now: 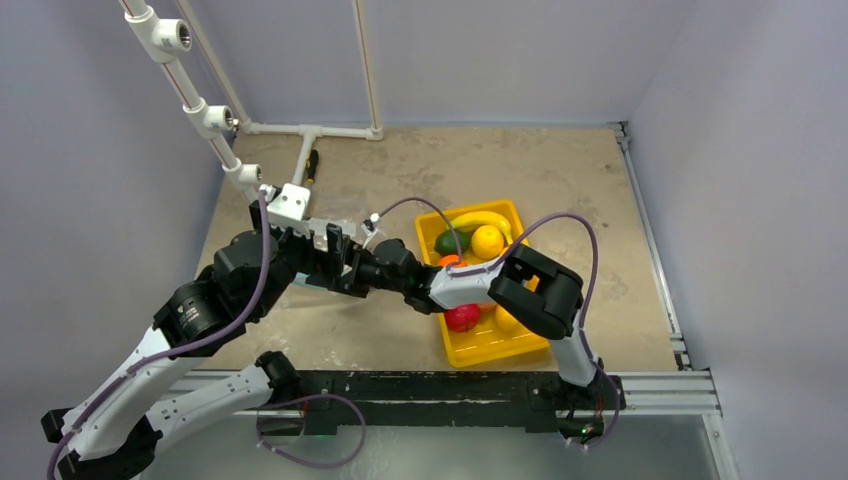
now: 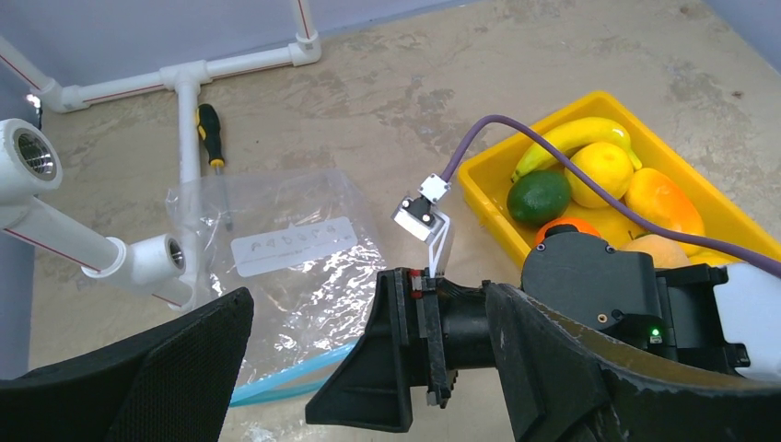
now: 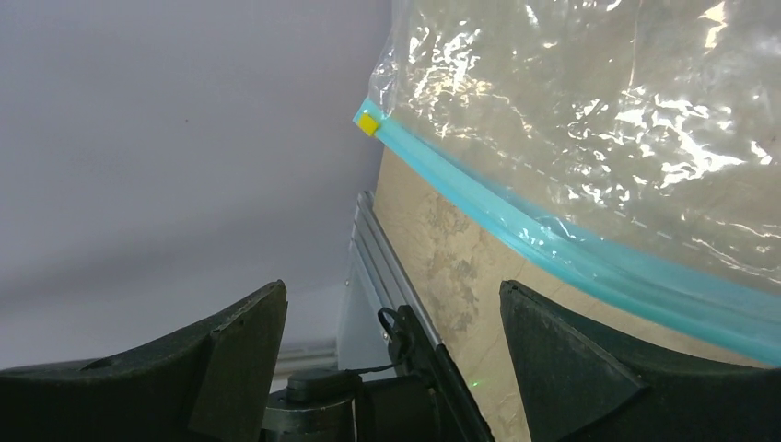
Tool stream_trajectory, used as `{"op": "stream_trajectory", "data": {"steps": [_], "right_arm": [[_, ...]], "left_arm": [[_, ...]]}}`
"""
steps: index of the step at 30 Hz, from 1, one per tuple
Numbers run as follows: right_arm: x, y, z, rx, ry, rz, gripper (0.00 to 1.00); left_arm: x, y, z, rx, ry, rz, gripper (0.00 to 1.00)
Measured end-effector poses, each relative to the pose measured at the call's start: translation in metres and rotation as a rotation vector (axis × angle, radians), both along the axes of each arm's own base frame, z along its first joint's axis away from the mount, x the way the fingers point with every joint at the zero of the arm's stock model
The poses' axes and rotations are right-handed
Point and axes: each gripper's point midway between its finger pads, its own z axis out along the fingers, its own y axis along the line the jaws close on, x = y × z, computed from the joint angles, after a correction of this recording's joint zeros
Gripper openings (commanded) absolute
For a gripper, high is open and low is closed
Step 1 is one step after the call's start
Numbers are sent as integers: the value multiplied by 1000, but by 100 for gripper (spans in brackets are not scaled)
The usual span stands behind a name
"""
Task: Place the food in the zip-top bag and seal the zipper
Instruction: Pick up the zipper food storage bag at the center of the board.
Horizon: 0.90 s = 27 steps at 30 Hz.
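The zip-top bag lies flat and empty on the table, its teal zipper along the near edge. In the right wrist view the bag fills the upper right, and the zipper has a yellow tab at its end. My left gripper hangs open over the bag. My right gripper is also open, just short of the zipper, holding nothing. Seen from above, both grippers meet left of the tray and cover the bag. The food, a banana, lemon, green piece and orange pieces, sits in the yellow tray.
A white pipe frame stands at the back left with open pipe ends close to the bag. A screwdriver lies beside it. A purple cable arcs over the tray. A metal rail runs along the near edge.
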Motion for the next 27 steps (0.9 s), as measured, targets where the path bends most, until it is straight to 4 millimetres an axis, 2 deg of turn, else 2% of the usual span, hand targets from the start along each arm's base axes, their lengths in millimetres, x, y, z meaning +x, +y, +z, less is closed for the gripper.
{"op": "stream_trajectory", "data": {"steps": [13,18,27], "right_arm": [[17,4,-14,-40,70,-98,92],[31,3,-16,-61,80,-168,93],[68,-18,-28,-104,105,-318,92]], "left_arm": [[-1,1,-3,10,9,-1,96],[0,0,-3,13,12,0,96],[2,-3,-7,26,23,0,95]]}}
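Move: The zipper of the flat bag, at its right half, lies about 5 cm ahead of my right hand, 3 cm to its left and some 6 cm below. The bag's middle is about 10 cm ahead and 5 cm left; the yellow tray's middle is some 35 cm to the right, 2 cm back. My left hand hangs high overhead: from it that stretch of zipper is roughly 5 cm ahead, 2 cm right and 25 cm down. I sink my right hand a little, then sweep it forward about 7 cm in all, ending nearly 3 cm lower and slightly to the right. On the way I swing the fingers clockwise by nearly 20 degrees, still wide open, bringing them up to the right part of the zipper and pushing the bag's mouth forward with them. ##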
